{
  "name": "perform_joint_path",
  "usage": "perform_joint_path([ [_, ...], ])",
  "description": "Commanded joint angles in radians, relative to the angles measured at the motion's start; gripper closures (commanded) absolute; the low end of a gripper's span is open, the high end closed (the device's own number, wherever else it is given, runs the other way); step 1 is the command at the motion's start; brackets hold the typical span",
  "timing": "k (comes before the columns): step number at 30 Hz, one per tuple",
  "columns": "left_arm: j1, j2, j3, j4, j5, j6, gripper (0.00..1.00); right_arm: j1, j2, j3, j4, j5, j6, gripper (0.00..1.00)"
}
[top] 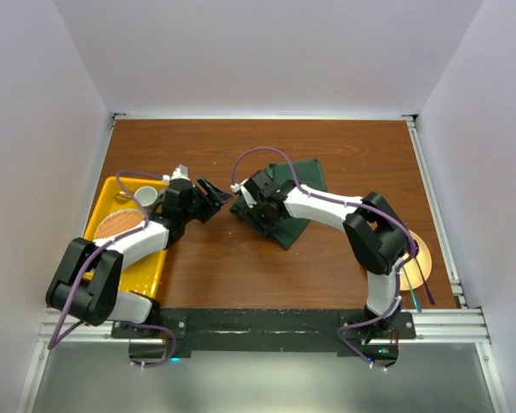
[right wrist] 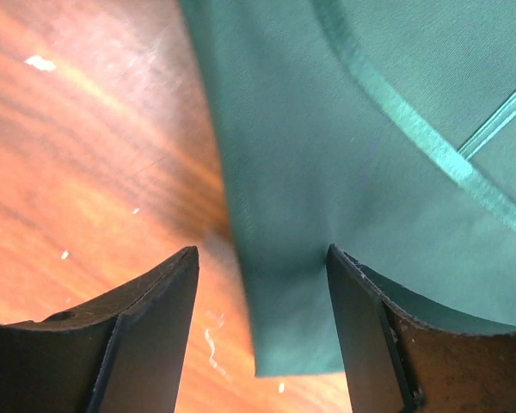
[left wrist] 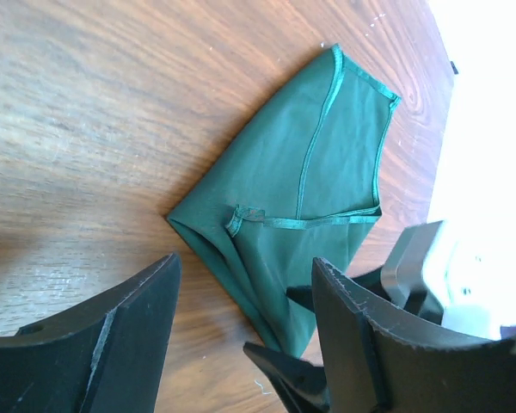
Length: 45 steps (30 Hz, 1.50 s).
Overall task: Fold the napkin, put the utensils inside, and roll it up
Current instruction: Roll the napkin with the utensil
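Note:
The dark green napkin (top: 294, 194) lies folded in the middle of the wooden table; the left wrist view shows it as an uneven, many-sided shape with hemmed edges (left wrist: 310, 163). My right gripper (top: 242, 206) is open, low over its left corner. That corner (right wrist: 344, 258) lies flat between the fingers, ungripped (right wrist: 260, 254). My left gripper (top: 217, 191) is open just left of the napkin, holding nothing (left wrist: 245, 267). Thin stick-like utensils (top: 423, 284) lie across an orange plate at the right front.
A yellow tray (top: 146, 275) stands at the left, holding a white cup (top: 145, 196) and a round brown mat (top: 119, 225). The orange plate (top: 423, 245) sits beside the right arm's base. Metal rails edge the table on both sides.

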Motion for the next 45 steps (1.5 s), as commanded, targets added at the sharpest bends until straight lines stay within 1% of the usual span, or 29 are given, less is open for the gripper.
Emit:
perform_joint_path([
  [1,0.016,-0.030,0.016,-0.032,0.006,0.063,0.34,0.021,-0.072,0.052,-0.050,0.054,-0.001,0.34],
  [5,0.019,-0.043,0.006,-0.038,0.023,0.065,0.34,0.035,-0.113,0.037,-0.050,0.068,-0.009,0.34],
  [7,0.022,-0.053,0.000,-0.039,0.020,0.065,0.34,0.047,-0.121,0.031,-0.050,0.060,-0.007,0.37],
  [11,0.034,-0.061,-0.006,-0.036,0.026,0.066,0.34,0.062,-0.122,-0.001,-0.031,0.055,-0.010,0.61],
  [12,0.036,-0.060,-0.004,-0.036,0.029,0.065,0.34,0.064,-0.121,-0.008,-0.024,0.060,-0.010,0.62],
  [19,0.037,-0.075,-0.007,-0.044,0.037,0.073,0.35,0.062,-0.078,-0.009,-0.001,0.083,-0.013,0.57],
  [21,0.039,-0.079,-0.009,-0.049,0.034,0.074,0.35,0.064,-0.070,-0.017,0.009,0.083,-0.047,0.52],
  [24,0.042,-0.087,-0.011,-0.052,0.033,0.074,0.35,0.064,-0.047,-0.029,0.021,0.086,-0.050,0.52],
  [27,0.042,-0.089,-0.014,-0.052,0.034,0.073,0.35,0.067,-0.033,-0.051,0.038,0.086,-0.048,0.53],
  [30,0.042,-0.087,-0.017,-0.053,0.031,0.071,0.35,0.068,-0.018,-0.061,0.052,0.092,-0.041,0.57],
  [36,0.044,-0.079,-0.023,-0.052,0.036,0.074,0.35,0.076,0.017,-0.090,0.088,0.117,-0.027,0.56],
  [39,0.047,-0.076,-0.032,-0.046,0.039,0.073,0.35,0.088,0.043,-0.097,0.092,0.158,-0.027,0.58],
  [41,0.051,-0.069,-0.034,-0.039,0.048,0.073,0.35,0.092,0.053,-0.110,0.108,0.167,0.007,0.59],
  [43,0.054,-0.063,-0.037,-0.035,0.057,0.074,0.34,0.088,0.062,-0.124,0.125,0.172,0.016,0.63],
  [45,0.056,-0.060,-0.040,-0.032,0.060,0.076,0.34,0.090,0.069,-0.126,0.130,0.170,0.022,0.71],
])
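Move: The folded-over edge of the napkin, where the right fingers will close, lies almost under the right hand, about 1 cm back and 2 cm below. From that hand the edge's left corner is some 7 cm left and 5 cm ahead, its near corner about 6 cm right and 6 cm back, and the middle of the flat part roughly 9 cm right and 8 cm ahead. From the left hand, the edge is about 10 cm right, 7 cm back and 8 cm below. The right hand rises about 3.5 cm over the napkin's folded-over edge, drifting slightly back as its spread fingers draw roughly half together, then comes down about 4.5 cm, to a little lower and 1 cm nearer the base than it began, and stays low with the fingertips narrowed astride the edge, one just outside on the table side and the other over the cloth. The open left hand only drifts about 2 cm left and back, away from the napkin, touching nothing. ##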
